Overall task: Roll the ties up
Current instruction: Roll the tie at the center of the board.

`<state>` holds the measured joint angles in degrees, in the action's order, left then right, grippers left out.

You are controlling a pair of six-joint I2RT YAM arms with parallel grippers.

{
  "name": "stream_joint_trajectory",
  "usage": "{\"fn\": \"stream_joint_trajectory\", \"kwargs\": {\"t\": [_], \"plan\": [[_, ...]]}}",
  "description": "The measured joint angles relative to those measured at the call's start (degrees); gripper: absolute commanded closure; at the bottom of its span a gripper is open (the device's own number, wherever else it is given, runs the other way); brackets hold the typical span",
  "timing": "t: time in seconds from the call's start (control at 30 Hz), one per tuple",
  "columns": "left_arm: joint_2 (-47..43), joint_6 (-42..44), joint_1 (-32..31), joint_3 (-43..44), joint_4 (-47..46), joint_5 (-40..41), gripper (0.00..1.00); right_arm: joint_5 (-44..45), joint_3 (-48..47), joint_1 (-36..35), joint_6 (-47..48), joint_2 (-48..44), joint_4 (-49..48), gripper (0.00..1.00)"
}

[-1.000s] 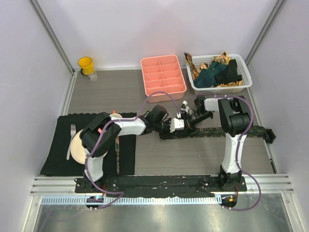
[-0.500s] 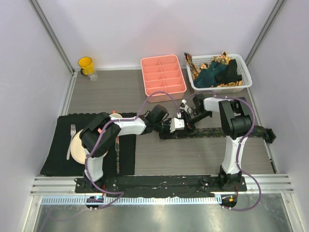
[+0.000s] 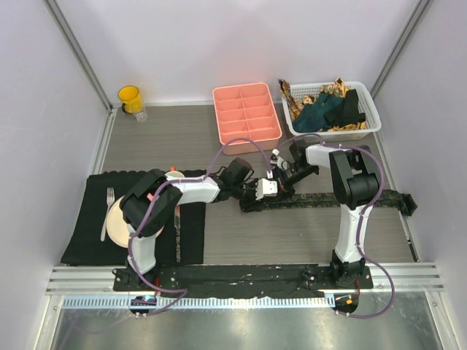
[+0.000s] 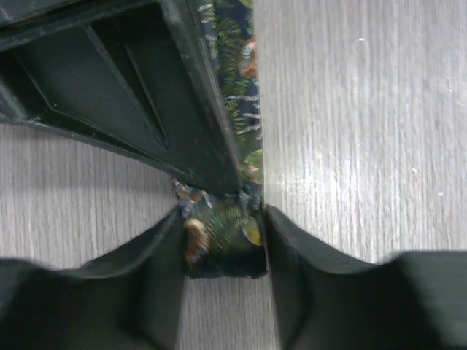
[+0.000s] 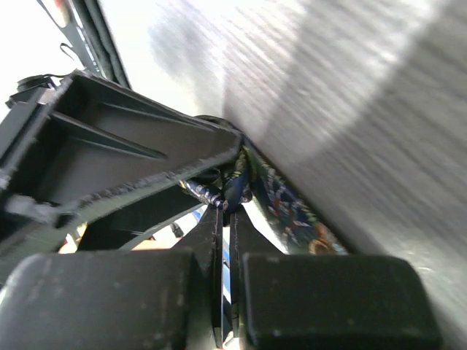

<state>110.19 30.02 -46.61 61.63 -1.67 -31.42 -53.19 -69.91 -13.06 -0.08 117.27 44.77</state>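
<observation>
A dark tie with a small multicoloured pattern [image 3: 365, 197] lies across the table from the middle to the right edge. Its left end is rolled a little. My left gripper [image 3: 268, 191] is partly open around that rolled end [image 4: 219, 240], one finger on each side of it. My right gripper [image 3: 282, 178] sits right beside it, tilted, jaws nearly together, pinching the tie's fabric [image 5: 284, 208] at the roll. In the right wrist view its fingertips [image 5: 219, 211] hold a fold of cloth. More ties, teal, black and gold-brown, lie heaped in the white basket [image 3: 368, 124].
A pink divided tray [image 3: 246, 135] stands behind the grippers, left of the basket. A yellow cup [image 3: 130, 98] is at the back left. A black placemat [image 3: 87, 240] with a plate [image 3: 115, 222] and a fork [image 3: 106, 211] lies at the left.
My right gripper has stayed almost in place while holding the tie at the roll. The left gripper has stayed where it was.
</observation>
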Motion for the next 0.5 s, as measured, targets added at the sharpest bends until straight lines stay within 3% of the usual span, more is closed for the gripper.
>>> {"fn": "stream_joint_trajectory", "kwargs": {"t": [0.2, 0.37, 0.5], "plan": [[0.0, -0.4, 0.7, 0.1, 1.2, -2.0, 0.22, 1.1, -0.1, 0.0, 0.9, 0.8, -0.1, 0.99], [0.0, -1.4, 0.6, 0.6, 1.8, -2.0, 0.13, 1.2, -0.1, 0.0, 1.2, 1.3, -0.1, 0.99], [0.1, -2.8, 0.6, 1.1, 1.8, -1.0, 0.11, 1.2, 0.0, 0.0, 1.3, 1.3, -0.1, 0.99]]}}
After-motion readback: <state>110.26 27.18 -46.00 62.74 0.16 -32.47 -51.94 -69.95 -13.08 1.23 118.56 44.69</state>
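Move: Between the left fingertips, perhaps 1 cm to that hand's right, sits the rolled end of the tie; from the right hand it lies about 2 cm to the left, level fore and aft and some 1 cm below. From the left hand, the pink organizer stands roughly 23 cm ahead and 5 cm left, the mug some 27 cm left and 3 cm ahead. The tie's far tip lies about 40 cm to that hand's right, 2 cm back. Opening its fingers from about half to nearly wide, the left hand lets go of the rolled end's two sides while staying practically in place. The right hand, shut all along, keeps its pinch on the roll and sinks about 1 cm towards the table with it, then holds there. ##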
